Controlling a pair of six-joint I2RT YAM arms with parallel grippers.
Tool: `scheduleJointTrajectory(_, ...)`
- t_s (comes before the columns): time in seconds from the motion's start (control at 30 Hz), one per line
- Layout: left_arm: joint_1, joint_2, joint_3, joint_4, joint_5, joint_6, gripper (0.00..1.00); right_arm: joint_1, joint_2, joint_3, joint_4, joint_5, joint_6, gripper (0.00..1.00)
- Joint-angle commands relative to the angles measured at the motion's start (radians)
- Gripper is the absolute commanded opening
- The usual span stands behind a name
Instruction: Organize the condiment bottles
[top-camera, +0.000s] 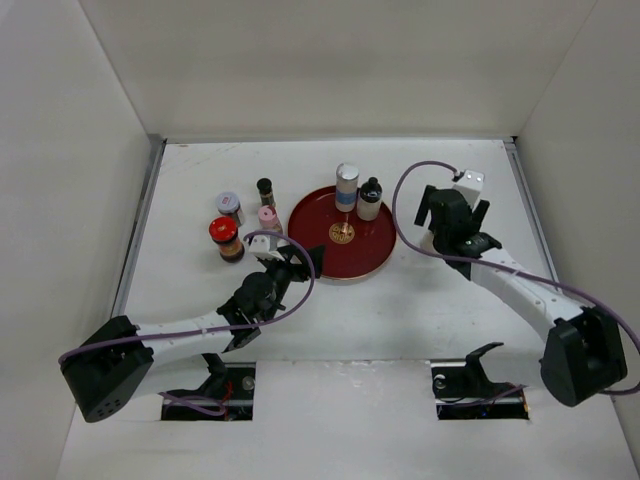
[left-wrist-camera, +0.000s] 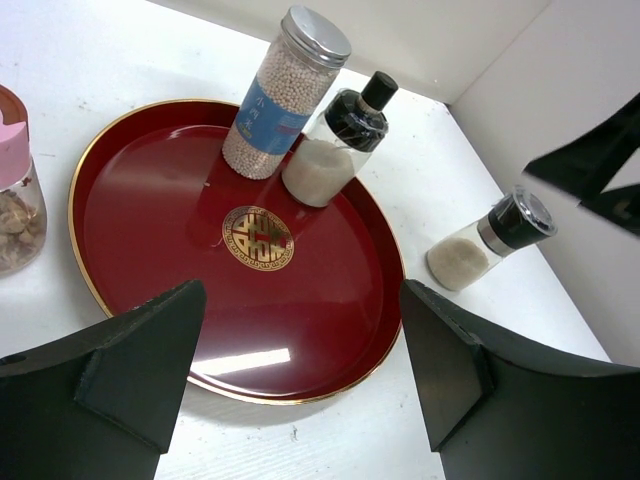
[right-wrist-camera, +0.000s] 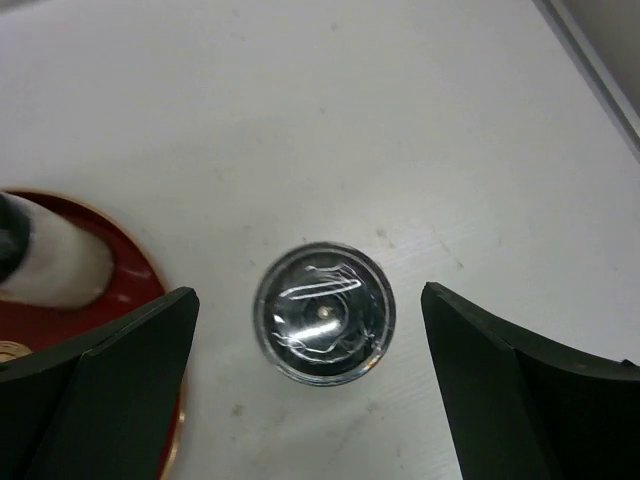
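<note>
On the round dark-red tray (top-camera: 318, 262) stand a white blue-banded cylinder (top-camera: 347, 187) and a black-topped bottle (top-camera: 370, 199). Left of the tray stand a silver-lidded jar (top-camera: 229, 207), a thin dark bottle (top-camera: 265, 190), a pink-capped jar (top-camera: 269, 218) and a red-capped dark jar (top-camera: 226, 240). A grey-capped shaker (left-wrist-camera: 489, 240) stands on the table right of the tray. My right gripper (right-wrist-camera: 308, 300) hangs open straight above the shaker (right-wrist-camera: 323, 312), with a gap on each side. My left gripper (left-wrist-camera: 300, 340) is open and empty over the tray's near rim (left-wrist-camera: 300, 392).
White walls close in the table on the left, back and right. The right arm's purple cable (top-camera: 405, 190) loops over the table beside the tray. In the left wrist view the right gripper's dark fingers (left-wrist-camera: 600, 165) show beyond the shaker.
</note>
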Motion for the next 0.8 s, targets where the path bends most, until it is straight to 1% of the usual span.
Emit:
scheduleJointTrajectory(0.0, -0.003, -0.019, -0.003, 0.049, 0.012, -0.012, 0.78, -0.034, 0.032, -0.023, -0.014, -0.012, 0.052, 1.00)
scheduleJointTrajectory(0.1, -0.003, -0.016, -0.003, 0.048, 0.010, -0.012, 0.78, -0.056, 0.087, -0.026, 0.017, -0.101, 0.067, 1.00)
scheduleJointTrajectory(0.17, -0.001, -0.009, 0.000, 0.045, 0.012, -0.012, 0.78, -0.062, 0.113, -0.027, 0.043, -0.118, 0.073, 1.00)
scheduleJointTrajectory(0.2, -0.001, -0.009, 0.000, 0.043, 0.012, -0.012, 0.78, -0.061, 0.119, -0.033, 0.070, -0.120, 0.069, 0.99)
scheduleJointTrajectory(0.23, -0.001, -0.009, 0.000, 0.043, 0.012, -0.012, 0.78, -0.058, 0.122, -0.038, 0.095, -0.118, 0.063, 0.96)
scheduleJointTrajectory(0.3, -0.001, -0.009, 0.000, 0.045, 0.012, -0.012, 0.78, -0.058, 0.121, -0.041, 0.135, -0.095, 0.046, 0.81)
scheduleJointTrajectory(0.33, 0.000, -0.007, 0.000, 0.046, 0.012, -0.012, 0.78, -0.058, 0.118, -0.043, 0.149, -0.072, 0.034, 0.75)
scheduleJointTrajectory(0.4, 0.000, -0.002, 0.000, 0.049, 0.012, -0.012, 0.78, -0.042, 0.106, -0.041, 0.172, -0.020, 0.002, 0.61)
scheduleJointTrajectory(0.47, -0.001, 0.001, 0.000, 0.049, 0.012, -0.012, 0.78, -0.024, 0.084, -0.036, 0.185, 0.008, -0.020, 0.52)
scheduleJointTrajectory(0.53, -0.001, 0.001, 0.000, 0.051, 0.012, -0.012, 0.78, 0.001, 0.049, -0.024, 0.193, 0.011, -0.041, 0.49)
scheduleJointTrajectory(0.63, 0.000, 0.001, 0.000, 0.052, 0.012, -0.012, 0.78, 0.057, 0.006, 0.019, 0.198, -0.008, -0.058, 0.49)
scheduleJointTrajectory(0.77, 0.004, 0.010, 0.002, 0.054, 0.012, -0.012, 0.78, 0.123, 0.021, 0.095, 0.198, -0.075, -0.048, 0.50)
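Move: The last bottle, clear with a black cap, stands almost directly under the open right hand, about 1 cm ahead and its middle some 10 cm below. The black-topped bottle is roughly 10 cm ahead and 16 cm left of that hand. The red tray's middle is about 6 cm ahead and 23 cm left, some 14 cm down. From the idle left hand, the last bottle lies about 12 cm ahead, 28 cm right and 10 cm below. The right hand sinks about 6 cm, pinches the bottle's black cap, then lifts and swings left towards the tray. ##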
